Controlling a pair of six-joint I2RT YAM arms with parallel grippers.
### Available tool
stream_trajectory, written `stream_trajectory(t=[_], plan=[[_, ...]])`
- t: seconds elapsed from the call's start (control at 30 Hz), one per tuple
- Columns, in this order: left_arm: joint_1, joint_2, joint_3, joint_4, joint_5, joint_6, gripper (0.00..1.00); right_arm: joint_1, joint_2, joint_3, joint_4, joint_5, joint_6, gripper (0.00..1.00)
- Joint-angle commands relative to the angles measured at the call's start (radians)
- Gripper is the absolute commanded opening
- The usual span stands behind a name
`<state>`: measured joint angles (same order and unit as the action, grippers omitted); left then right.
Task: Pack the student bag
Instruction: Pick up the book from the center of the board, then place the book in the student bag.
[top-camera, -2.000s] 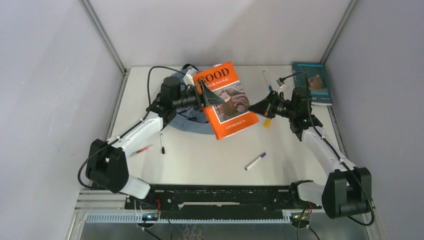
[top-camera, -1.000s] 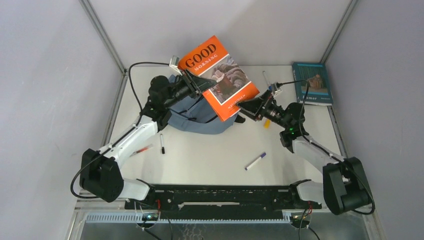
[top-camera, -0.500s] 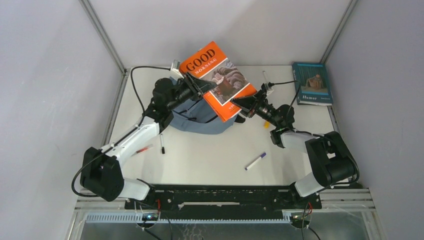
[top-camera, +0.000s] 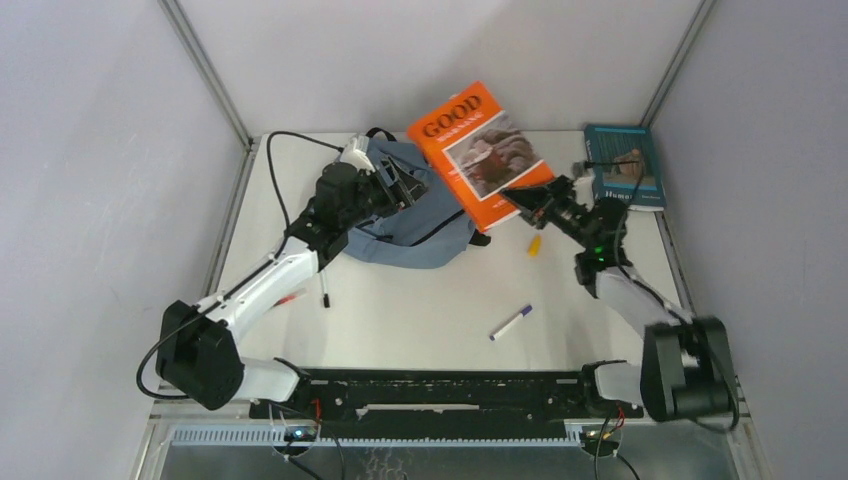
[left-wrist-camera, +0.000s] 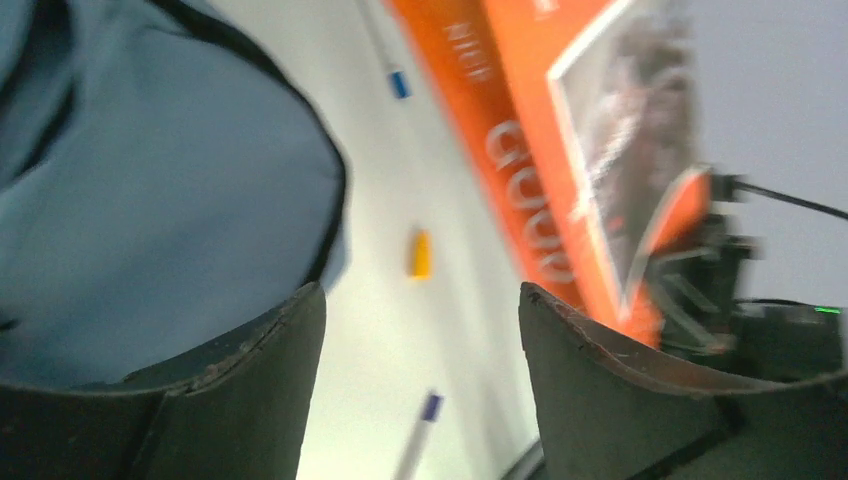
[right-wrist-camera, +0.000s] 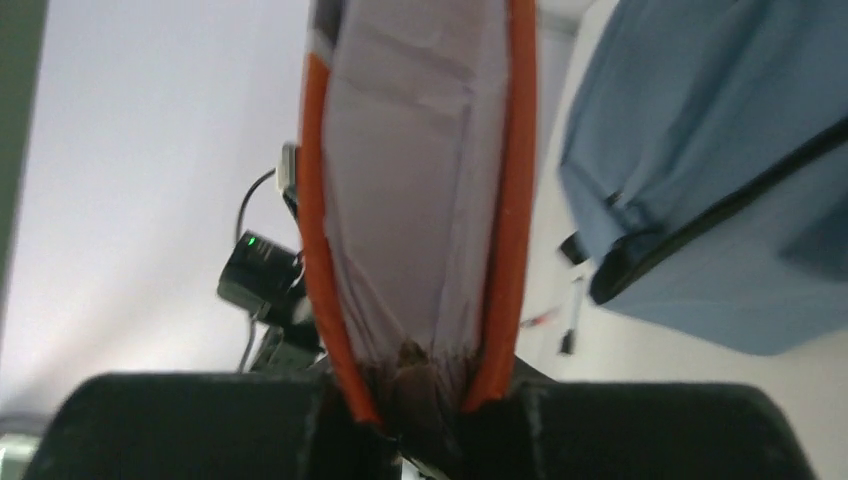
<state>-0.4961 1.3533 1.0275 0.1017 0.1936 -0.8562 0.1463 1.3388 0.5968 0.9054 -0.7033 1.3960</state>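
The student bag (top-camera: 415, 228), soft grey-blue with black straps, lies at the back middle of the table. My left gripper (top-camera: 400, 185) hovers over its top, open, with nothing between its fingers. In the left wrist view the bag (left-wrist-camera: 150, 200) fills the left side, beside my left gripper (left-wrist-camera: 420, 295). An orange "GOOD MORNING" book (top-camera: 480, 150) hangs tilted in the air to the right of the bag. My right gripper (top-camera: 520, 197) is shut on its lower corner. In the right wrist view my right gripper (right-wrist-camera: 420, 390) pinches the book (right-wrist-camera: 420, 180) edge-on, with the bag (right-wrist-camera: 720, 180) beyond.
A teal book (top-camera: 623, 165) lies at the back right. A small yellow piece (top-camera: 535, 245) sits under my right arm, and a purple-capped pen (top-camera: 511, 322) lies mid-table. A black marker (top-camera: 324, 287) and a red pen (top-camera: 285, 298) lie under my left arm.
My left gripper has opened and let go of the orange book. My right gripper has shut on the book's corner and carried it up and to the right.
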Motion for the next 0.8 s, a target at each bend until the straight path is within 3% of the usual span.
stream_trajectory(t=[0.0,0.1,0.23,0.5,0.77], plan=[[0.002,0.005,0.054,-0.210,-0.129,0.255,0.76,-0.129,-0.282,0.104,-0.662,0.161,-0.395,0.00],[-0.030,0.121,0.157,-0.300,-0.102,0.377,0.72,-0.221,-0.369,0.178,-0.978,0.297,-0.570,0.00],[-0.117,0.318,0.382,-0.475,-0.130,0.502,0.75,-0.387,-0.396,0.182,-1.092,0.228,-0.588,0.00],[-0.149,0.555,0.651,-0.630,-0.111,0.570,0.75,-0.402,-0.413,0.182,-1.135,0.229,-0.615,0.00],[-0.156,0.669,0.712,-0.662,-0.139,0.584,0.69,-0.391,-0.399,0.182,-1.127,0.229,-0.611,0.00]])
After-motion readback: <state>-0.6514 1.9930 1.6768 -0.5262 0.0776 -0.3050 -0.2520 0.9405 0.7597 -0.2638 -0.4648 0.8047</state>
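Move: The orange book is already in the right hand. Clear table for the book lies roughly 8 cm ahead of that hand and 15 cm to its right, 26 cm below; the teal book is about 19 cm ahead and 32 cm right, and the yellow bottle is level with the hand, some 6 cm right. From the open left hand, the bag's opening rim lies about 3 cm ahead, 9 cm right and 20 cm down, with the bag's middle 5 cm ahead and 3 cm left. The orange book, still gripped near its lower edge by the right hand, is swept about 17 cm right, away from over the bag and towards the teal book, turning some 30 degrees clockwise and sinking about 5 cm late on. Meanwhile the open left hand drops about 15 cm towards the bag's rim, ending further right and slightly forward, rolling so its fingers point more steeply down. ##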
